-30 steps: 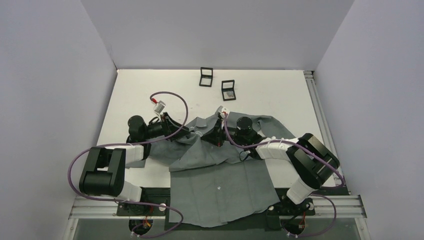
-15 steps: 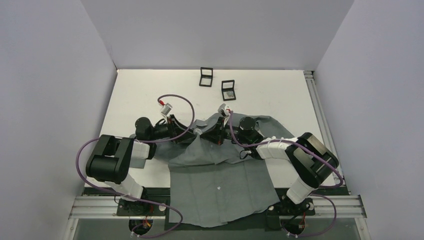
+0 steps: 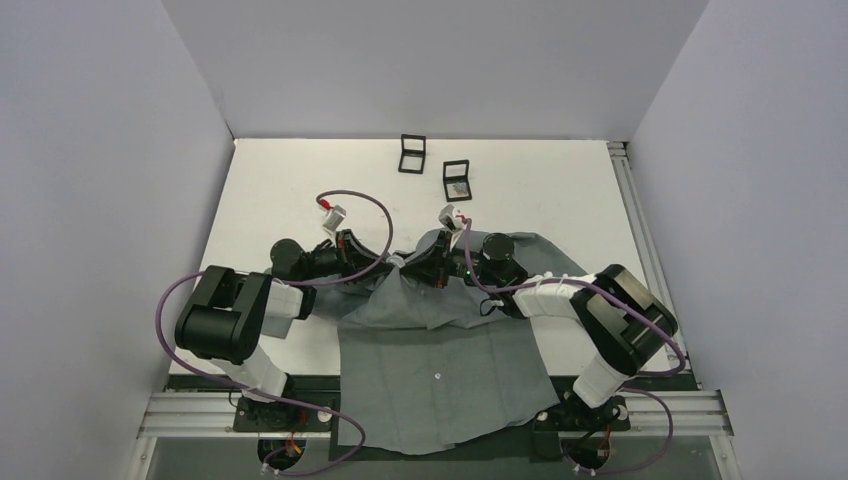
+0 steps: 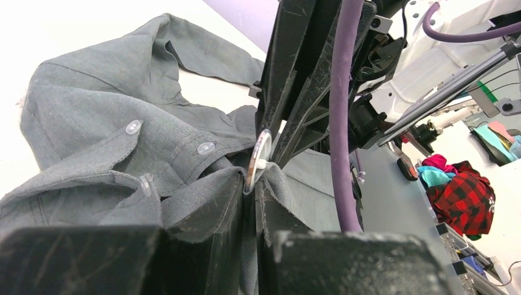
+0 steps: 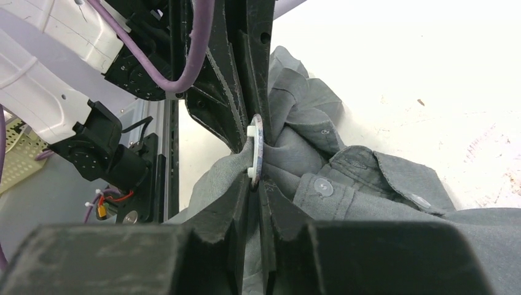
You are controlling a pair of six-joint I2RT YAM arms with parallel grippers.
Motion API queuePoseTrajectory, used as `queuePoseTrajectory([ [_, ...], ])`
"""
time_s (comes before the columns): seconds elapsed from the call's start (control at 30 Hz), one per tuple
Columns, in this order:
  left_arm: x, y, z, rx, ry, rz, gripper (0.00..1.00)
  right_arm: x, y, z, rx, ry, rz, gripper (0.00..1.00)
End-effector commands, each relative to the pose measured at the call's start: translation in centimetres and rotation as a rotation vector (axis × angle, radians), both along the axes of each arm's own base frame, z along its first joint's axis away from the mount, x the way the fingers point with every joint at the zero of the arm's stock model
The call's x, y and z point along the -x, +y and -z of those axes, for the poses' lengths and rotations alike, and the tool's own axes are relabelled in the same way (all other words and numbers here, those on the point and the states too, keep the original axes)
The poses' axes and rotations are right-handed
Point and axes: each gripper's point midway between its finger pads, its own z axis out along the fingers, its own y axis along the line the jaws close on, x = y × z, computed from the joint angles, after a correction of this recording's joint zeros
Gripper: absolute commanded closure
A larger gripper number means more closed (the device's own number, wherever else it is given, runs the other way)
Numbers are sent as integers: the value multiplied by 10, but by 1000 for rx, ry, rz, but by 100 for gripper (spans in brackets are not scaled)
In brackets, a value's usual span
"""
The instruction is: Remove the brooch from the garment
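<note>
The grey garment [image 3: 440,370] lies across the table's near half, its collar bunched up between my two grippers. The brooch shows edge-on as a thin disc with a white back piece in the left wrist view [image 4: 258,161] and the right wrist view [image 5: 256,153]. My left gripper [image 3: 400,265] [image 4: 255,196] is shut on a fold of the garment [image 4: 92,117] right at the brooch's rim. My right gripper [image 3: 426,266] [image 5: 255,187] faces it from the other side, shut with the brooch's rim and cloth [image 5: 368,178] between its tips. The brooch is visible between the gripper tips in the top view.
Two small square black boxes [image 3: 412,153] [image 3: 457,180] stand at the back of the white table [image 3: 560,190]. Purple cables loop over both wrists. The shirt tail hangs over the table's near edge between the arm bases.
My left gripper has moved right to meet the right gripper at the collar. The left side of the shirt has been drawn in and bunched with it. The right arm shifted slightly.
</note>
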Motion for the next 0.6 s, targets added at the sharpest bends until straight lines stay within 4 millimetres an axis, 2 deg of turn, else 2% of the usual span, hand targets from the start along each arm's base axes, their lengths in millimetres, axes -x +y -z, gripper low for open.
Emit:
queuePoseTrajectory([
  [0.0,3,0,-18,5,-128,13,96,4,0,-13,-33,-62,-56,84],
  [0.13,2,4,-7,-84,-161,-6,100,-4,-16,-13,5,-77,-45,69],
  [0.23,3,3,-1,-171,-224,7,100,-6,-25,-9,70,-123,-56,62],
  [0.27,8,4,8,-228,-252,27,100,-6,-29,-6,107,-111,-58,60],
  [0.3,9,1,0,-240,-299,49,100,-9,-29,-9,129,-162,-66,60],
  [0.33,13,1,9,-273,-287,76,100,-5,-33,-3,169,-140,-83,59],
  [0.37,10,0,5,-286,-312,91,100,-8,-32,-9,185,-189,-92,59],
  [0.4,14,2,14,-321,-312,114,100,-3,-34,-3,215,-163,-115,59],
  [0.43,12,0,10,-335,-344,122,100,-6,-33,-10,222,-201,-126,59],
  [0.47,18,3,19,-371,-357,153,100,-1,-35,-5,243,-175,-152,58],
  [0.5,16,0,15,-388,-385,169,100,-2,-33,-10,248,-205,-165,58],
  [0.53,27,0,24,-420,-390,216,100,3,-34,-4,271,-178,-185,58],
  [0.57,25,-2,21,-439,-419,230,100,3,-32,-7,277,-204,-199,58],
])
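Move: The brooch is already at both my fingertips: about 2 cm to the left of my right hand and 1 cm up, and some 1 cm right of and 1 cm above my left hand's pinch. A shirt button lies about 4 cm ahead of the brooch and 4 cm below it. The nearer black frame stands roughly 26 cm ahead of my left hand and 14 cm to its right, some 10 cm lower. I let go with my right hand, opening its fingers to a bit under half and backing off about 3 cm to the right and 1 cm forward, with a shallow dip and return in height; its fingertips tip down some 10 degrees. My left hand keeps its closed pinch at the brooch and bunched cloth, staying nearly in place while it tips its fingers down and rolls its forward side up, each about 20 degrees. ##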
